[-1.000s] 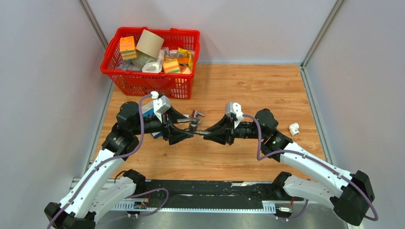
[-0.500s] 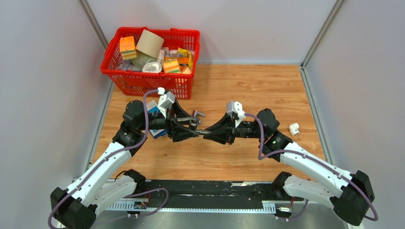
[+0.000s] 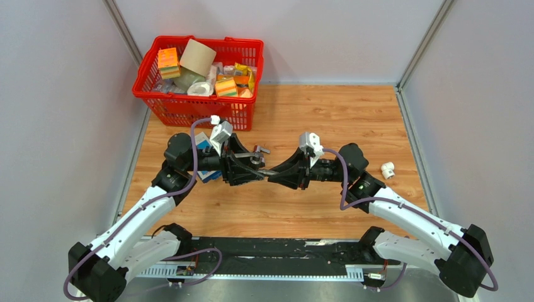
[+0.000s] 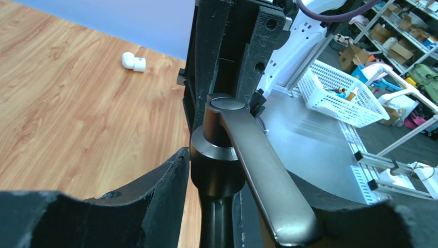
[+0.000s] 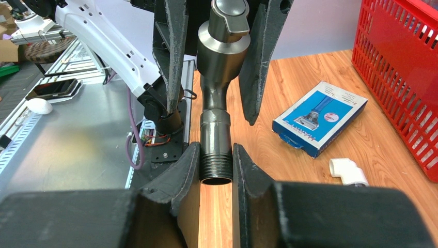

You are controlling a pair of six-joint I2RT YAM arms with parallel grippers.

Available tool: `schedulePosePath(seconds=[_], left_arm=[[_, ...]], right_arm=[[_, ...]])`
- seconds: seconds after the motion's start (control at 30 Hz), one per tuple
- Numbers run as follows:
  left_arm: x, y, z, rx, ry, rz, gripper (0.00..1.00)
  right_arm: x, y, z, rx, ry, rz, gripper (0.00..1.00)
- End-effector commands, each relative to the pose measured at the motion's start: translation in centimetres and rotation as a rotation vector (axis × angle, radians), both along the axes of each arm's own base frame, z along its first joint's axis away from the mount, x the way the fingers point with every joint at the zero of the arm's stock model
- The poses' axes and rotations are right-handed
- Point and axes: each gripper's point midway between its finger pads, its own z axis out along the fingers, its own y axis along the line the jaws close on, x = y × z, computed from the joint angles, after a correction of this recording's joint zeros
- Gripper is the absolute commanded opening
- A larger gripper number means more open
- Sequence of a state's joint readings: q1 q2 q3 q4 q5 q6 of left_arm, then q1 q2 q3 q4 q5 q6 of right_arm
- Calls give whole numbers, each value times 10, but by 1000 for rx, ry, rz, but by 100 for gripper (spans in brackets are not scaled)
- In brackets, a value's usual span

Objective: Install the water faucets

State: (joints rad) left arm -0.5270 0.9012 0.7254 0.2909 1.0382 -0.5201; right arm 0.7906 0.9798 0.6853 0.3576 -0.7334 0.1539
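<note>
A dark grey water faucet (image 3: 261, 162) hangs level above the wooden table between the two arms. My right gripper (image 5: 216, 155) is shut on its threaded end (image 5: 216, 168). My left gripper (image 4: 235, 170) straddles the faucet's thick body (image 4: 217, 170) below the flat handle (image 4: 268, 181). One finger (image 4: 155, 191) lies against the collar. In the right wrist view a thin gap shows beside the other side. One white elbow fitting (image 3: 387, 169) lies on the table at the right, also in the left wrist view (image 4: 133, 61). Another elbow fitting (image 5: 348, 171) lies by the box.
A red basket (image 3: 247, 119) full of packets and a cardboard roll stands at the back left. A flat blue-and-white box (image 5: 320, 118) lies on the table under the left arm (image 3: 189, 157). Grey walls close in both sides.
The left arm has pushed right toward the faucet and its jaws have narrowed around the body. The right gripper and the faucet have stayed where they were.
</note>
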Motion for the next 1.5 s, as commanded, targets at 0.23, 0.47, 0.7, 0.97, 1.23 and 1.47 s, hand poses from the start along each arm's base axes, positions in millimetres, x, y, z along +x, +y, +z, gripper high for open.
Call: schedulePosePath(seconds=[0.23, 0.47, 0.7, 0.97, 1.23, 1.47], left_arm=[[-9, -1, 1, -26, -40, -29, 58], [-9, 1, 3, -43, -48, -12, 59], [-9, 0, 9, -59, -50, -18, 55], [-10, -3, 8, -59, -45, -29, 51], [-11, -4, 5, -50, -48, -32, 32], [-6, -2, 17, -74, -77, 11, 20]], right_arm=[[1, -1, 35, 98, -68, -13, 0], [1, -2, 36, 105, -69, -17, 0], [0, -1, 34, 104, -66, -12, 0], [-1, 0, 31, 103, -62, 1, 0], [-1, 2, 29, 102, -44, 11, 0], [2, 5, 19, 67, -29, 13, 0]])
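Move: The dark faucet is held by its threaded end in the right fingers, its valve body about 5 cm to the right hand's left and 1 cm above. From the left hand, that body lies about 3 cm to the right and 1 cm up, with the spout already between the open pads. Below, roughly 15 cm farther out and 22 cm down, the chrome faucet lies about 3 cm to the left hand's left, the blue box some 21 cm left. Keep the left gripper around the dark faucet's spout, fingers pointing right; let it sink a little over 1 cm, then rise nearly 1 cm while easing back slightly, and close the half-open fingers until they stop in a pinch just in front of the valve body. Keep the right fingers shut on the threaded end, lifting that hand about 1 cm. ##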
